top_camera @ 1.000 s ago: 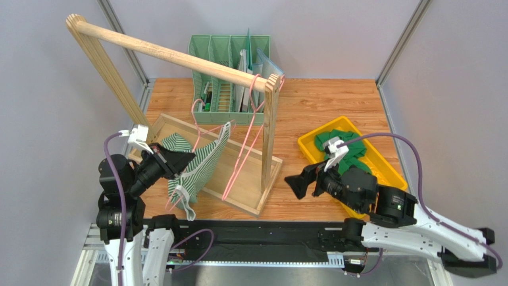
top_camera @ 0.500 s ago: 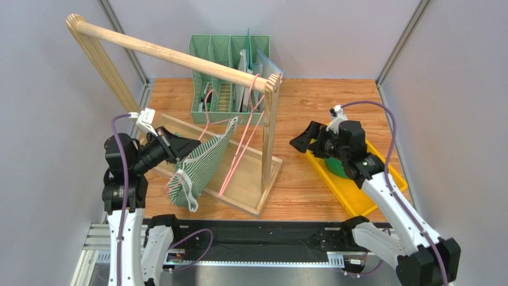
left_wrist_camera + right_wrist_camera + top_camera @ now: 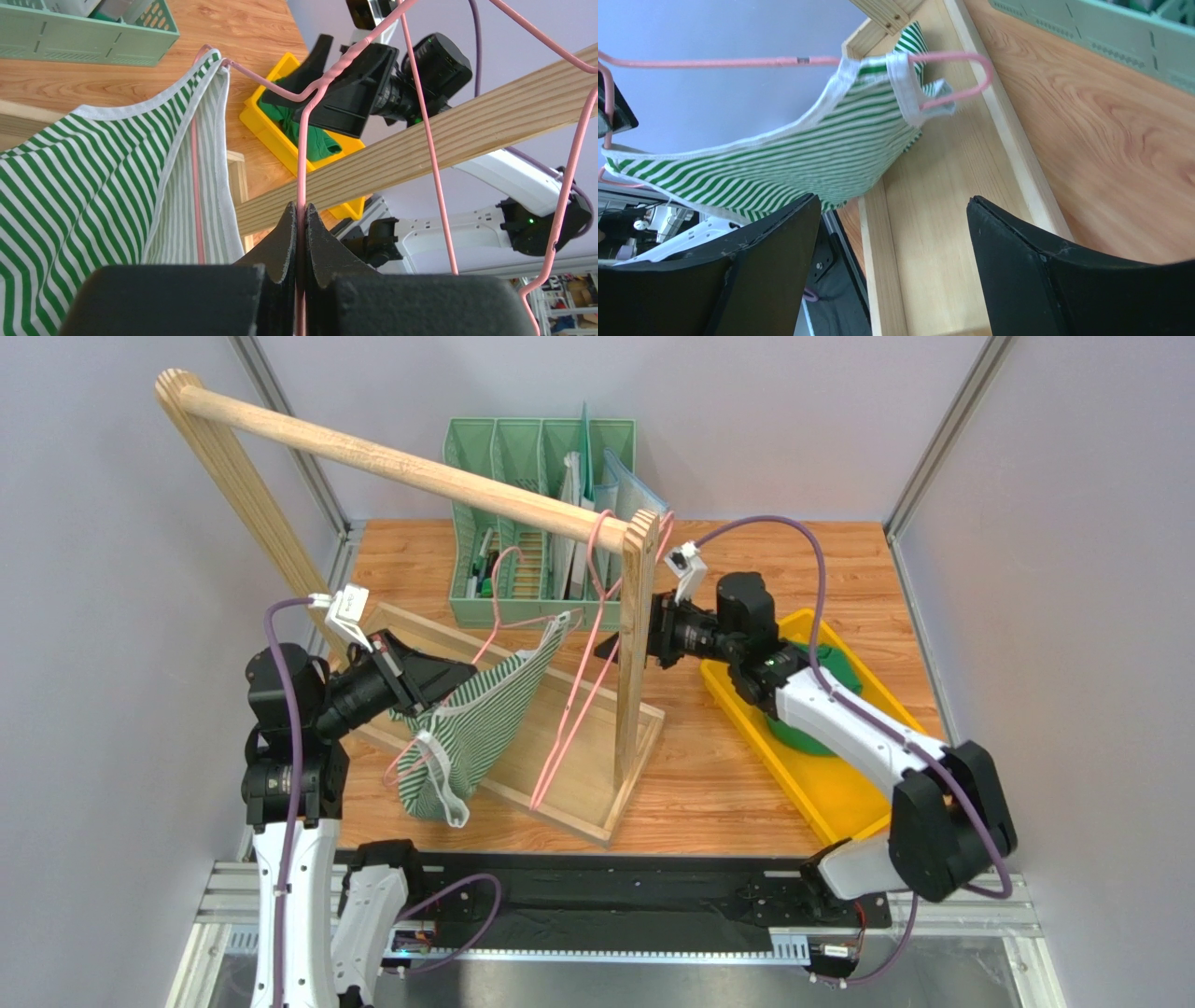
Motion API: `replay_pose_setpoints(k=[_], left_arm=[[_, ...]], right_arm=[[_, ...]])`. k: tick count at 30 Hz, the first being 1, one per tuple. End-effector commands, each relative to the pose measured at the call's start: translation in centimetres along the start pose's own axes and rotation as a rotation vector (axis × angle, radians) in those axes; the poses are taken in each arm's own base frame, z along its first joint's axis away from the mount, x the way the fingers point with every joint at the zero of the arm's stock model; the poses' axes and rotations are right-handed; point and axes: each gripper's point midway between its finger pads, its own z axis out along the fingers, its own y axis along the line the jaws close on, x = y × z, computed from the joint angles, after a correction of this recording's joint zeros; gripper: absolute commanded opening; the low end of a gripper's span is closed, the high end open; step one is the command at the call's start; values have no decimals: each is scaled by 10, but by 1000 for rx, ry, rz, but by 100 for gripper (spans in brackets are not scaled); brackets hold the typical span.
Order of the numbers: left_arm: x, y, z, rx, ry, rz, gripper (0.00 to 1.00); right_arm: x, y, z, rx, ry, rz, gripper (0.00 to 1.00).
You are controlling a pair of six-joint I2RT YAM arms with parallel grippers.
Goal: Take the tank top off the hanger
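The green-and-white striped tank top (image 3: pixel 470 721) hangs from a pink wire hanger (image 3: pixel 512 626) above the rack's wooden base. My left gripper (image 3: pixel 452 676) is shut on the hanger's wire (image 3: pixel 302 147), and the tank top (image 3: pixel 84 182) drapes below and to its right. One strap (image 3: pixel 911 87) loops over the hanger's rounded end (image 3: pixel 973 77). My right gripper (image 3: pixel 617 647) is open beside the rack's upright post. In the right wrist view the right gripper (image 3: pixel 892 206) holds nothing, and the tank top (image 3: pixel 808 161) lies just ahead of its fingers (image 3: pixel 773 238).
The wooden rack has a rail (image 3: pixel 407 469), a post (image 3: pixel 636 658) and a tray-like base (image 3: pixel 589 784). A second pink hanger (image 3: pixel 568 714) hangs from the rail's right end. A green organiser (image 3: pixel 540 490) stands behind. A yellow tray (image 3: pixel 842 784) with green cloth (image 3: pixel 811 735) lies at the right.
My right arm has swung from over the yellow tray to the rack's post, its jaws narrowing a little. My left gripper has lifted the hanger and tank top slightly.
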Motion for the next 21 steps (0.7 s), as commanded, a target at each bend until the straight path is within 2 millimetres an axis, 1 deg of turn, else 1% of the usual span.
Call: replay_pose_setpoints(k=[1, 4, 5, 6, 8, 10, 12, 18, 20, 21], left_arm=[[-11, -19, -2, 57, -27, 55, 0], [-12, -20, -2, 57, -30, 56, 0], [-12, -20, -2, 58, -28, 55, 0], [-12, -21, -2, 61, -26, 56, 0], [-12, -21, -2, 62, -25, 58, 0], [-11, -20, -2, 62, -18, 55, 0], [-11, -18, -1, 57, -15, 54, 0], [-9, -17, -2, 51, -8, 57, 0], [-9, -17, -2, 50, -7, 56, 0], [-9, -17, -2, 50, -8, 56, 0]], right_arm=[[-36, 18, 26, -125, -81, -104, 82], [-38, 14, 46, -133, -69, -103, 80], [-37, 15, 52, -133, -67, -108, 81], [-35, 12, 60, -133, -59, -105, 80], [-33, 14, 69, -137, -56, -107, 79], [-35, 13, 77, -142, -65, -103, 77], [-36, 14, 80, -147, -72, -97, 73], [-42, 15, 85, -155, -96, -100, 68], [-42, 19, 89, -172, -93, -95, 61], [-43, 20, 90, -177, -97, -95, 60]])
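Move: Past the rack post, the tank top's far shoulder strap on the held hanger's end lies about 9 cm to the right hand's left, 5 cm ahead, nearly level. From that hand the rack post is roughly 5 cm back and 3 cm right; the empty hanger is 3 cm left, 1 cm back and 9 cm higher; the left gripper is some 21 cm left, 7 cm back and higher. From the left hand, the strap is 12 cm ahead, 12 cm right and 10 cm lower. Reaching left and forward beneath the empty hanger, the right hand goes about 7 cm left and 4 cm forward to the tank top's far strap, most of the forward part coming first, with a shallow 2 cm dip it half regains. Its wide-open fingers narrow by about a fifth of their range to either side of the strap without shutting. The left hand stays put, still pinching the hanger's neck. ##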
